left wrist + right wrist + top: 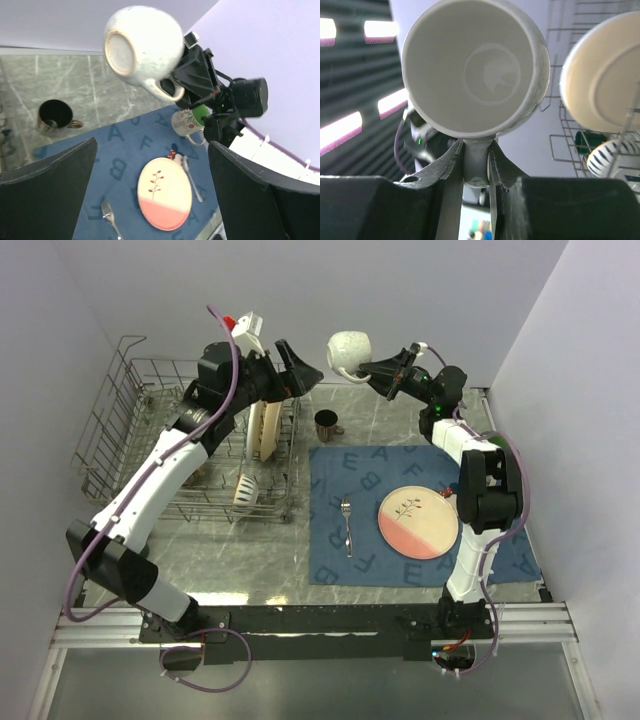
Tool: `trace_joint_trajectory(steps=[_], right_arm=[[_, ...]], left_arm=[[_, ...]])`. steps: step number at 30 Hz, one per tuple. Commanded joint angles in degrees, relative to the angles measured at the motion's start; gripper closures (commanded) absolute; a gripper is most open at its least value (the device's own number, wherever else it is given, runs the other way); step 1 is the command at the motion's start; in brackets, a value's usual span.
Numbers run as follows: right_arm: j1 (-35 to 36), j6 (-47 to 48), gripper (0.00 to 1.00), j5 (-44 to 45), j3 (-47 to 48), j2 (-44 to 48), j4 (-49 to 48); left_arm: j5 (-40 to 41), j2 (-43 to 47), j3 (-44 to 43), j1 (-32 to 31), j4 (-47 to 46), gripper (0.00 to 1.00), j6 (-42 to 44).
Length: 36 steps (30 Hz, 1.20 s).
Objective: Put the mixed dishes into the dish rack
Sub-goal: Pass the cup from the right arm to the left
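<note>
My right gripper (372, 368) (476, 160) is shut on the handle of a white mug (348, 348) (475, 70) (145, 45), holding it high in the air beyond the placemat. My left gripper (298, 365) (152, 145) hangs open and empty just left of the mug, at the dish rack's right side. The grey wire dish rack (100, 440) holds an upright tan plate (268, 430) (600, 70) and a striped bowl (248, 490). On the table lie a dark mug (326, 423) (55, 115), a pink-and-cream plate (418, 521) (164, 200) and a fork (347, 525) (111, 217).
The blue lettered placemat (350, 562) lies under the plate and fork. The left wrist view also shows a floral mug (187, 122) and a spoon (192, 177) on it, behind my right arm. Walls close in at the back and both sides.
</note>
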State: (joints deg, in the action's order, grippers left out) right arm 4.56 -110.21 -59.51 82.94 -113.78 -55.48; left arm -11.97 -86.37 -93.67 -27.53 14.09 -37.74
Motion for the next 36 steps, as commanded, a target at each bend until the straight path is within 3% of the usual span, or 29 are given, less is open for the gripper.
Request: trace_joint_trajectory(steps=[1, 10, 15, 18, 19, 21, 22, 24, 26, 27, 36], right_arm=[[1.9, -22.3, 1.00, 0.1, 2.8, 5.2, -17.2], [6.2, -26.2, 1.00, 5.1, 3.0, 4.0, -21.3], [7.7, -27.1, 1.00, 6.4, 1.3, 4.2, -22.5], [8.4, -27.0, 1.00, 6.7, 0.7, 4.3, -22.8], [8.7, -26.9, 1.00, 6.5, 0.6, 4.4, -22.7], [9.0, -26.6, 1.00, 6.9, -0.1, 4.8, -22.4], [9.4, -26.7, 1.00, 7.2, -0.7, 4.9, -22.5], [9.8, -27.9, 1.00, 7.9, -0.9, 4.4, -23.8], [10.5, -28.7, 1.00, 8.6, -0.8, 4.1, -24.8], [10.7, -29.1, 1.00, 8.8, -0.9, 3.8, -25.0], [14.4, -31.3, 1.00, 12.5, -1.5, 2.6, -27.2]], left_arm=[[-4.6, -2.7, -2.9, 0.7, -3.5, 0.01, -4.4], [-9.3, -1.5, 6.4, 0.5, -19.2, 0.01, -15.3], [-6.0, -3.7, 4.9, 0.1, -17.3, 0.03, -16.2], [-4.4, -4.0, 5.0, 0.1, -16.6, 0.18, -17.0], [-3.9, -3.9, 5.0, 0.1, -17.0, 0.29, -17.1], [-3.2, -4.4, 4.2, 0.1, -17.3, 0.40, -17.2], [-3.0, -4.6, 3.9, 0.1, -17.1, 0.51, -17.3], [-2.4, -4.7, 3.8, 0.1, -16.7, 0.59, -17.5], [-2.0, -4.5, 4.7, 0.1, -17.2, 0.58, -17.7], [-1.8, -4.3, 5.0, 0.1, -17.4, 0.52, -18.0], [-0.2, -4.3, 5.8, 0.0, -18.6, 0.55, -18.4]])
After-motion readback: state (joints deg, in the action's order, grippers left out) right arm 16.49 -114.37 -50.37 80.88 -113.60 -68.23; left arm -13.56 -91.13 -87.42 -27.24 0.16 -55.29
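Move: The white cup, pinched by its handle in the right fingers, has its body some 10 cm ahead of the left hand, 10 cm to its right and about 2 cm lower. From the right hand, the cup's body is around 3 cm ahead, 4 cm left and 4 cm up. The metal cup stands on the table about 10 cm ahead, 6 cm right and 34 cm below the left hand; the racked plates are roughly 6 cm ahead, 10 cm left and 25 cm below it. Still pinching the handle, the right fingers carry the white cup some 8 cm left, 5 cm back and 3 cm up to the left hand. The left hand eases about 3 cm each forward, right and down to meet it, rolling its left side down some 15 degrees and dipping slightly, then half closes its wide-open fingers around the handle; a firm left grip can't be seen. ##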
